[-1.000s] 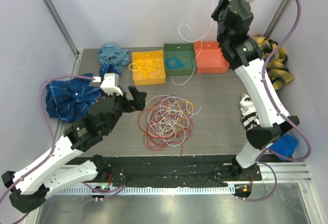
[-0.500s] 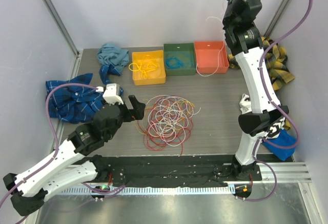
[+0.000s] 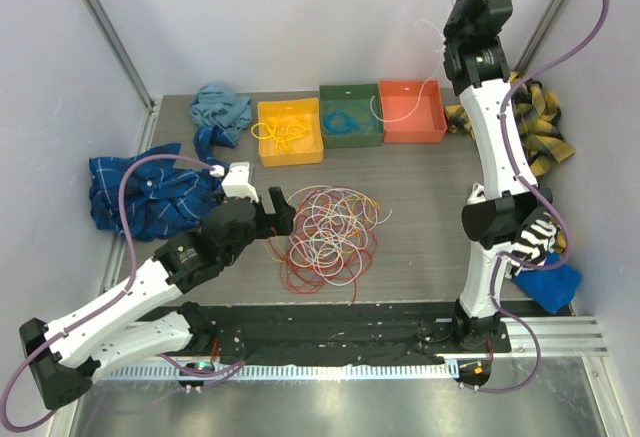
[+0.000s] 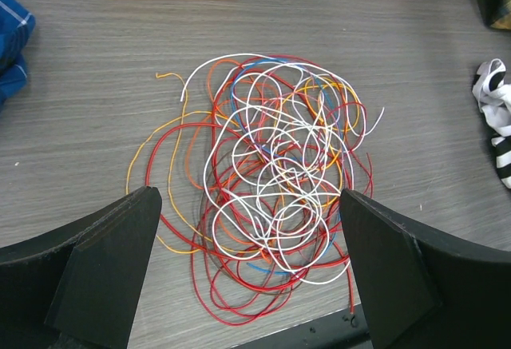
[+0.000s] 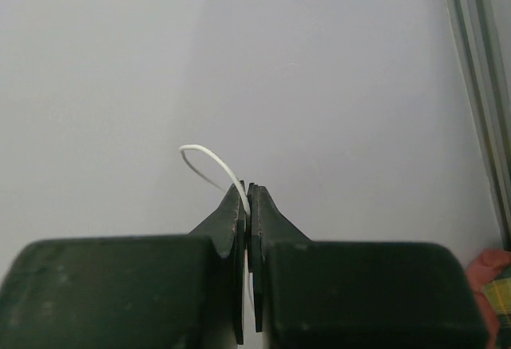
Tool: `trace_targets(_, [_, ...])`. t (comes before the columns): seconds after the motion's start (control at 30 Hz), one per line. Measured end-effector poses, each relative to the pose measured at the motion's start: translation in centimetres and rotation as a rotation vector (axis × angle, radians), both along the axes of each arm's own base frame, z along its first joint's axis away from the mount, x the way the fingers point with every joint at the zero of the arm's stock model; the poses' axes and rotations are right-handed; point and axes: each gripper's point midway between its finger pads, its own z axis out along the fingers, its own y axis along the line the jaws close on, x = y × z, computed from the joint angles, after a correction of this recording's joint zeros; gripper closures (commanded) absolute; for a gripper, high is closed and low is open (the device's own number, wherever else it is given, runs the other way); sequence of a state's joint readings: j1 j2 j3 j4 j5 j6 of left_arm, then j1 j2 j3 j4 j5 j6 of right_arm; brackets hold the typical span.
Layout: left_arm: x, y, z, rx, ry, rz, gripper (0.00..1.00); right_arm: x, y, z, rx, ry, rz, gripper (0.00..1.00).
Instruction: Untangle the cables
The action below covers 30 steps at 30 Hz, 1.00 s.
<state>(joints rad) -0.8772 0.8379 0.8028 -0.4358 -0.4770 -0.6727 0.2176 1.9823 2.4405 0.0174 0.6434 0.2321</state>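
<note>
The cables (image 3: 330, 235) lie tangled in one pile of red, orange, yellow and white loops mid-table, filling the left wrist view (image 4: 267, 189). My left gripper (image 3: 277, 218) sits at the pile's left edge, open, and its two dark fingers frame the pile (image 4: 249, 197) with nothing between them. High up at the back right, my right gripper (image 3: 455, 29) is shut on a single white cable (image 5: 209, 156). That cable curves out above the fingertips (image 5: 247, 193), and its loose end hangs by the red-orange bin (image 3: 375, 105).
Three bins line the back: yellow (image 3: 290, 154) with yellow cables, green (image 3: 350, 141) with a blue cable, red-orange (image 3: 412, 137). Cloths lie around: blue plaid (image 3: 140, 192), teal (image 3: 220, 107), yellow plaid (image 3: 540, 127), striped (image 3: 535, 232), blue (image 3: 555, 282).
The right arm rose and swung right, carrying the white cable up and over toward the red-orange bin. The left gripper moved right, closer to the pile.
</note>
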Motion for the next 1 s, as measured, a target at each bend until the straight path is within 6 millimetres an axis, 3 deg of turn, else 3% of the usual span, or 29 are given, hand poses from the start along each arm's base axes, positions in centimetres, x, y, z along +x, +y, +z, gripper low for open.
trace_targets(0.27, [0.3, -0.5, 0.1, -0.008, -0.009, -0.004, 0.00, 1.1, -0.6, 0.3, 0.014, -0.075, -0.006, 0.99])
trace_targets(0.37, [0.5, -0.7, 0.2, -0.013, -0.012, -0.004, 0.00, 2.0, -0.9, -1.0, 0.014, -0.061, -0.021, 0.99])
trace_targets(0.43, [0.6, -0.7, 0.1, -0.010, -0.011, -0.004, 0.00, 3.2, -0.8, -3.1, 0.009, -0.026, -0.029, 0.99])
trace_targets(0.53, [0.7, -0.9, -0.2, -0.001, -0.006, -0.005, 0.00, 5.6, -0.6, -8.9, -0.009, 0.088, -0.041, 0.99])
trace_targets(0.7, [1.0, -1.2, -0.8, 0.022, 0.000, -0.011, 0.00, 9.5, 0.2, -21.7, -0.043, 0.334, -0.037, 0.99])
trace_targets(0.73, [1.1, -1.3, -0.9, 0.027, 0.003, -0.013, 0.00, 10.0, 0.3, -24.6, -0.048, 0.390, -0.034, 0.72])
trace_targets(0.8, [1.1, -1.5, -1.2, 0.034, 0.010, -0.016, 0.00, 10.8, 0.8, -29.8, -0.048, 0.488, -0.015, 0.44])
trace_targets(0.83, [1.2, -1.6, -1.4, 0.037, 0.013, -0.017, 0.00, 11.2, 1.1, -32.3, -0.047, 0.538, -0.005, 0.24])
trace_targets(0.87, [1.2, -1.6, -1.5, 0.038, 0.015, -0.018, 0.00, 11.5, 1.3, -34.3, -0.047, 0.577, 0.007, 0.18])
trace_targets(0.9, [1.2, -1.7, -1.6, 0.039, 0.017, -0.019, 0.00, 11.5, 1.5, -36.1, -0.042, 0.617, 0.017, 0.04])
trace_targets(1.0, [1.2, -1.8, -1.8, 0.042, 0.024, -0.025, 0.00, 11.1, 2.0, -39.2, -0.035, 0.695, 0.042, 0.00])
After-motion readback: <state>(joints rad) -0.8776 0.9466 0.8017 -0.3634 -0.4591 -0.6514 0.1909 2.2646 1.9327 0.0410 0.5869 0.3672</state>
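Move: The white cable is already clear of the tangle, hanging from the right hand's shut fingers. The red bin it goes to is about 13 cm ahead, 3 cm left and some 55 cm below; the green bin stands level with the red one, about 18 cm left of it. The plaid cloth heaps roughly 27 cm to the hand's right and 10 cm ahead. From the left hand the red bin is some 40 cm ahead, 36 cm right and 20 cm below. The white cable, still pinched at first, is brought down to the red bin: the right hand creeps forward, then plunges about 40 cm while reaching some 11 cm forward, tipping its fingers down about 40 degrees. Low over the bin, near the end of the drop, the fingers spring wide open and let the cable go. The open left hand eases 2 to 3 cm right and down towards the tangle. ##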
